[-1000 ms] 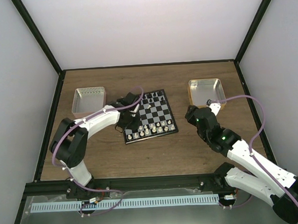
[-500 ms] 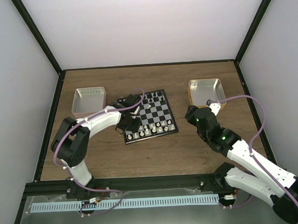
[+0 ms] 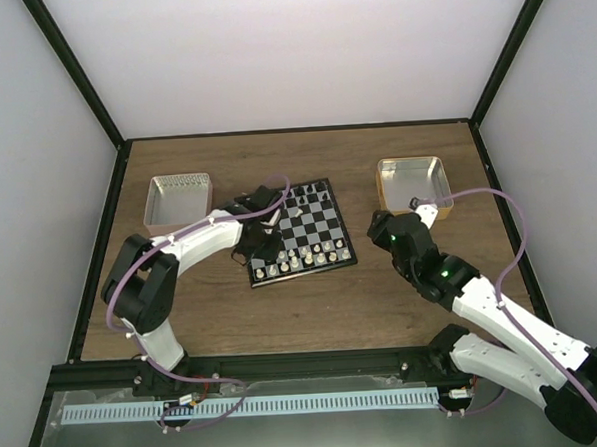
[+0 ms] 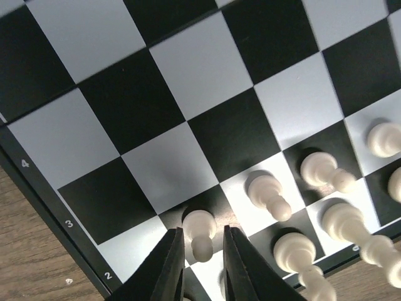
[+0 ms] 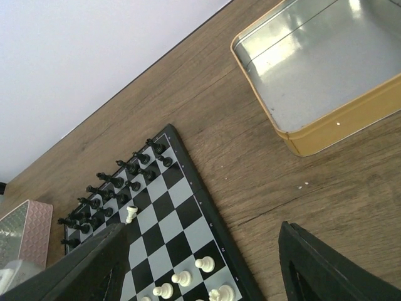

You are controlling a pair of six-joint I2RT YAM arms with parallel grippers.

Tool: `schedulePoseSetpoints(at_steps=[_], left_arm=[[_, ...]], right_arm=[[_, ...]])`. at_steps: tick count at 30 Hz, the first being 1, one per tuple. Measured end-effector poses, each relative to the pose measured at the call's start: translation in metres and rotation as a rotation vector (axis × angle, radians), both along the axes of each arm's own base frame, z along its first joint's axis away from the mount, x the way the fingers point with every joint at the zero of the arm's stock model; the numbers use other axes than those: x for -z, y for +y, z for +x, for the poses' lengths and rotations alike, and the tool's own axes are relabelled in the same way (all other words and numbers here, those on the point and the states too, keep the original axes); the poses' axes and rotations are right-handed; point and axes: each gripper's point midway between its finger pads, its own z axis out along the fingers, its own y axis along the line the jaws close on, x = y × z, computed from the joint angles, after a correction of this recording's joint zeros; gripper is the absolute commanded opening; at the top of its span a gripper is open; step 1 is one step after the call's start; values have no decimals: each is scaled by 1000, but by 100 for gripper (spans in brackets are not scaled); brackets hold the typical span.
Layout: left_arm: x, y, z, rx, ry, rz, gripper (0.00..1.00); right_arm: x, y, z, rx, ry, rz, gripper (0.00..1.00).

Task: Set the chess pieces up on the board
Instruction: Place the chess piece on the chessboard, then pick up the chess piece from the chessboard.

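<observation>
The board (image 3: pixel 314 228) lies at mid-table, black figures along its far rows and cream-white chess pieces (image 3: pixel 299 262) along its near rows. In the left wrist view my left gripper (image 4: pixel 202 231) straddles a white pawn (image 4: pixel 199 227) standing on a black square by the board's edge. The dark fingers (image 4: pixel 168 269) sit close on either side, with thin gaps showing. More white pieces (image 4: pixel 269 195) stand to its right. My right gripper (image 5: pixel 202 229) is wide open and empty over bare wood right of the board (image 5: pixel 188 207). One white piece (image 5: pixel 130 214) lies on its side in front of the black figures.
A silver metal tray (image 3: pixel 179 198) sits at the far left. A gold-sided metal tray (image 3: pixel 412 183) sits at the far right, also seen in the right wrist view (image 5: pixel 326 75). Black frame posts and pale walls bound the table.
The left gripper has shifted very slightly over the board's left side. The right arm has edged a little left. No piece has visibly moved.
</observation>
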Motion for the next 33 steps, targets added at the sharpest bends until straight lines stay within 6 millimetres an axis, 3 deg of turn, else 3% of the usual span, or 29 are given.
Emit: schedulePoseSetpoints(at_steps=[3,8,14,19,26,33], left_arm=[[-9,-2,5,0,-26,-8,23],[-43,-1,16,-12,-127,-34,26],[-112,9,29,-71,-355,-104,30],[-162,30,23,-118,-555,-169,35],[-186,53,5,-129,-720,-217,47],[-221,69,-9,-151,-893,-308,57]], right_arm=[[2,7,3,-31,4,-7,67],[22,30,11,-135,64,-49,66],[42,73,33,-277,161,-86,57],[54,111,62,-360,209,-94,53],[81,159,99,-416,277,-128,47],[109,190,117,-440,358,-178,46]])
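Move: Lying on its side near the board's middle, the loose white pawn is about 14 cm ahead of the right hand, 19 cm to its left and 17 cm below. The nearest black pawns stand some 4 cm beyond it; the white pawn nearest the right hand is about 6 cm ahead of that hand and 9 cm left, the metal tray 18 cm ahead and 9 cm right. From the left hand the loose pawn is about 11 cm ahead, 7 cm right and slightly below. Swinging left, forward and down, the right hand travels some 25 cm in from beside the board to just over the lying pawn, tipping down, turning counter-clockwise and narrowing its still open fingers. Meanwhile the left hand, already loosened, comes free of the pawn standing between its fingertips, rises over 20 cm, swings about 7 cm left and tilts up roughly 50 degrees, opening wider. ##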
